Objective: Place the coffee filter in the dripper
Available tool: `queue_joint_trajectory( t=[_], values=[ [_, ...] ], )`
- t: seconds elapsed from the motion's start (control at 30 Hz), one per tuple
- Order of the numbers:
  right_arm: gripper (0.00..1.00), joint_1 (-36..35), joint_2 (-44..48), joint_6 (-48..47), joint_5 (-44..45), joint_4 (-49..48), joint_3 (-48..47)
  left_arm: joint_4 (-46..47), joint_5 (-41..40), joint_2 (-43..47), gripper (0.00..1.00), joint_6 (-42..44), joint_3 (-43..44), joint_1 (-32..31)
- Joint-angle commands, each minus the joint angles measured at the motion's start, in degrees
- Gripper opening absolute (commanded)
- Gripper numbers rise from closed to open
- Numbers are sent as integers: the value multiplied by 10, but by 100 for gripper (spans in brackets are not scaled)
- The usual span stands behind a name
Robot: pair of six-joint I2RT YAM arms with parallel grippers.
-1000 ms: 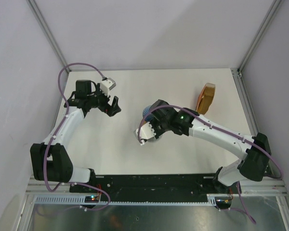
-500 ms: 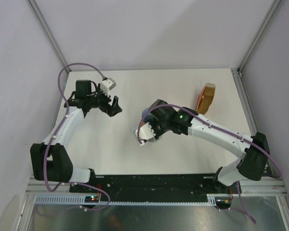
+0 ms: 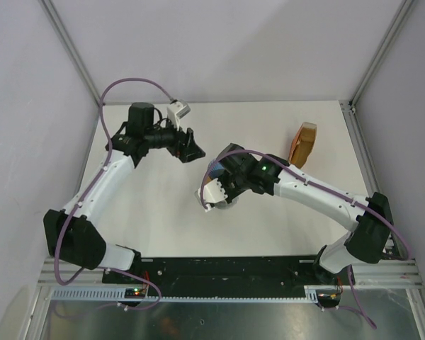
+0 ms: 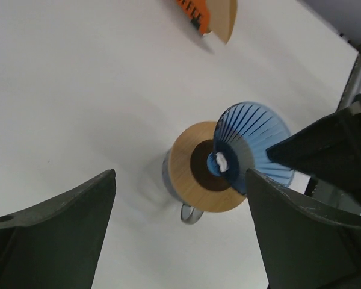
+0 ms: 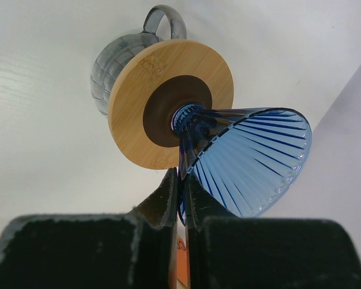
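Note:
The dripper [image 5: 253, 159], a translucent blue ribbed cone, is tipped on its side, its narrow end at the dark hole of a wooden ring [image 5: 138, 108]. My right gripper [image 5: 182, 180] is shut on the dripper's thin blue edge at its wide end. From above, the dripper [image 3: 216, 170] shows just left of the right gripper [image 3: 222, 180]. My left gripper [image 3: 193, 150] hangs open, close to the dripper's upper left. In its wrist view the dripper [image 4: 253, 129] lies ahead between the wide-apart jaws of the left gripper [image 4: 180, 174]. The coffee filter is in the stack at the back right of the table.
The wooden ring [image 4: 186, 162] lies on a clear glass jug [image 5: 108, 66] with a loop handle. A thick orange-brown stack of filters [image 3: 302, 144] stands at the back right of the white table, also seen at the top of the left wrist view [image 4: 213, 15].
My left arm has swung right, from the table's left side to just beside the dripper, still open. The right gripper with the dripper has barely moved.

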State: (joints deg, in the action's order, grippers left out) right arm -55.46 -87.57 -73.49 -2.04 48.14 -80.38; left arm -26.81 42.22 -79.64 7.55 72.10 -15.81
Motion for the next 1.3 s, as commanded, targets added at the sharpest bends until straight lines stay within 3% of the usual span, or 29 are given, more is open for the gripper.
queue_joint_trajectory(
  t=[0.0,0.23,0.47,0.9,1.13,1.27],
  values=[
    [0,2,-10,8,-12,34,-16,9,15,-19,92,-69,37,-28],
    [0,2,-11,3,-11,36,-17,8,-84,-55,81,-119,32,-77],
    [0,1,-7,2,-12,37,-17,11,-130,-35,74,-83,12,-116],
    [0,1,-11,0,-15,38,-17,12,-173,-65,35,-76,-9,-135],
    [0,2,-13,1,-15,38,-17,15,-164,-67,4,-76,-11,-138],
    [0,1,-12,3,-7,34,-16,14,-162,-60,0,-57,-8,-141]
  ],
)
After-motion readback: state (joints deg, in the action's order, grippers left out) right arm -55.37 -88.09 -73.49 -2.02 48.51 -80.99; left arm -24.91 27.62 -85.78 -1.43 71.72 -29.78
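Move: The blue dripper, held by the right fingers at its near rim and leaning with its spout at the hole of the wooden disc, has its middle about 8 cm to the left hand's right, 5 cm back and 9 cm below. The disc's middle is some 9 cm back, 8 cm right and 13 cm down from the left hand, with the carafe under it. From the right hand the dripper's middle is about 3 cm ahead and 3 cm left, 2 cm lower. The dripper's free rim, on the forward-left side, is what the left hand goes for: open fingers travel right about 6 cm and, after a slight rise, sink to some 5 cm below where they started, drifting a little back, the wrist turning roughly 10 degrees. They close as they arrive and pinch the rim wall, while the right hand stays still and keeps its pinch. ##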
